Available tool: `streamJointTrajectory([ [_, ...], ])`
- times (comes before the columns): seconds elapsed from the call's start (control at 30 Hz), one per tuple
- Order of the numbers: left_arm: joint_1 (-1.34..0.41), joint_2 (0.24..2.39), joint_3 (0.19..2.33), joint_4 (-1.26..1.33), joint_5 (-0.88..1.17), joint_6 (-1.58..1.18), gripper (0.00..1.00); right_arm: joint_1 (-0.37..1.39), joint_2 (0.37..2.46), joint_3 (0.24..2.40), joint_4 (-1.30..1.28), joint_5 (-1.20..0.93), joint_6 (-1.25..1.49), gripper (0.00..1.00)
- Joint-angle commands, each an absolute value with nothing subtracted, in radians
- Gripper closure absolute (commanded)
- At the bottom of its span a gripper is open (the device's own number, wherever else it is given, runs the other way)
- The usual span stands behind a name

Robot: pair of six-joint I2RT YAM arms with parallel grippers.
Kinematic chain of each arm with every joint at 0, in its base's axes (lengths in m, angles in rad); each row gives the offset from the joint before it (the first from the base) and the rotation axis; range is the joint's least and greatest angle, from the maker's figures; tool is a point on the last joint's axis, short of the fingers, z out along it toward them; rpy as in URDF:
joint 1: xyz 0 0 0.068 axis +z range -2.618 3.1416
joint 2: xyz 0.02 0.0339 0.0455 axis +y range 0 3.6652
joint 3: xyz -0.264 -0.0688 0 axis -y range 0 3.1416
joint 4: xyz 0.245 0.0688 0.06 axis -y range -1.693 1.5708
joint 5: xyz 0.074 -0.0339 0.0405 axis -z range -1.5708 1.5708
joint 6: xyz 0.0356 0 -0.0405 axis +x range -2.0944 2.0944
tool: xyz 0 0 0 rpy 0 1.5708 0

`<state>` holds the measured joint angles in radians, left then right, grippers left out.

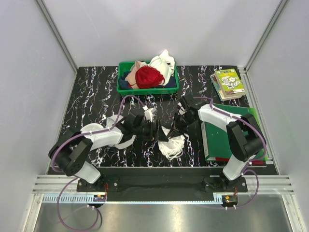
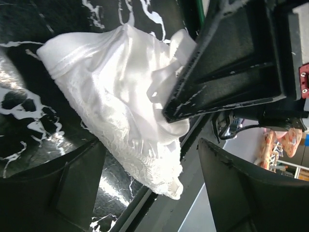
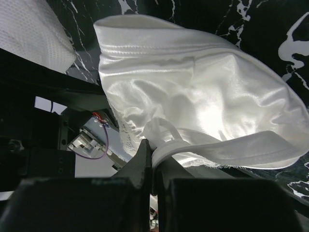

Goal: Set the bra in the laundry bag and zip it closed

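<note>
The white bra hangs bunched over the table's front middle. My right gripper is shut on it. In the right wrist view its fingertips pinch a looped strap and band of the bra. My left gripper faces it from the left, open. In the left wrist view its fingers stand wide apart, and the lace edge of the bra hangs ahead of the gap. The laundry bag, white mesh, lies under my left arm. A patch of the bag also shows in the right wrist view.
A green bin at the back holds a red bunched garment, beige cloth and white laundry. Books lie at the back right. A green folder lies under my right arm. The table's front edge is just below the bra.
</note>
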<state>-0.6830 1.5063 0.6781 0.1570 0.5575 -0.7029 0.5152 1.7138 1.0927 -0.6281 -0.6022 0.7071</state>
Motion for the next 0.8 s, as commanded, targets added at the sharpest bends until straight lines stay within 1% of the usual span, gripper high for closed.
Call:
streamJointTrajectory([
  [0.0,-0.712,1.540,0.727,0.233,0.601,-0.675,0.19,0.518,1.720,1.085,-0.566,-0.652,0.750,1.00],
  [0.1,-0.721,1.572,0.750,0.216,0.586,-0.670,0.24,0.518,1.727,1.068,-0.539,-0.683,0.787,1.00],
  [0.2,-0.721,1.589,0.767,0.193,0.566,-0.658,0.34,0.518,1.720,1.049,-0.523,-0.701,0.801,0.99],
  [0.23,-0.721,1.594,0.775,0.166,0.555,-0.646,0.39,0.518,1.717,1.045,-0.525,-0.706,0.799,0.98],
  [0.27,-0.719,1.603,0.785,0.144,0.525,-0.637,0.52,0.518,1.713,1.040,-0.526,-0.709,0.801,0.97],
  [0.33,-0.718,1.615,0.808,0.095,0.500,-0.614,0.64,0.518,1.703,1.028,-0.525,-0.716,0.796,0.94],
  [0.37,-0.715,1.621,0.814,0.080,0.486,-0.608,0.76,0.518,1.698,1.023,-0.525,-0.719,0.793,0.92],
  [0.47,-0.707,1.638,0.834,0.026,0.469,-0.584,0.95,0.518,1.672,1.003,-0.535,-0.723,0.767,0.80],
  [0.5,-0.706,1.634,0.834,0.017,0.468,-0.578,1.00,0.520,1.655,0.999,-0.558,-0.719,0.744,0.72],
  [0.53,-0.701,1.626,0.833,0.003,0.460,-0.566,1.00,0.519,1.649,0.999,-0.578,-0.706,0.730,0.68],
  [0.57,-0.701,1.608,0.833,0.000,0.456,-0.557,1.00,0.518,1.632,1.006,-0.622,-0.700,0.692,0.60],
  [0.67,-0.692,1.568,0.827,-0.067,0.451,-0.526,1.00,0.519,1.579,1.038,-0.731,-0.666,0.611,0.50],
  [0.7,-0.690,1.534,0.827,-0.101,0.453,-0.511,1.00,0.520,1.560,1.049,-0.761,-0.648,0.589,0.42],
  [0.77,-0.690,1.497,0.839,-0.165,0.469,-0.474,1.00,0.518,1.500,1.086,-0.852,-0.640,0.522,0.35],
])
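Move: The bra lies bunched beside both hands: its middle is about 4 cm to the right of the open left gripper, 2 cm back and 2 cm lower. The laundry bag's nearer half is some 17 cm to the left of that gripper and 4 cm farther out. The right gripper already pinches a strap, with the bra's middle about 3 cm back from it, straight in line sideways and 2 cm lower; the green binder's middle is roughly 27 cm to its right and 2 cm farther out. The left hand eases about 1.5 cm right and as much down to the bra's edge and shuts its fingers from wide open, pinching the lacy cloth, then shifts some 2 cm back to the left while still sinking a little and rolling about 10 degrees, its left side rising. The right hand keeps its pinch on the strap and sinks about 1 cm until the left is nearly closed, then opens to a bit over half and lets the strap go, drawing back towards the robot some 2.5 cm, to the right and up off the cloth. ##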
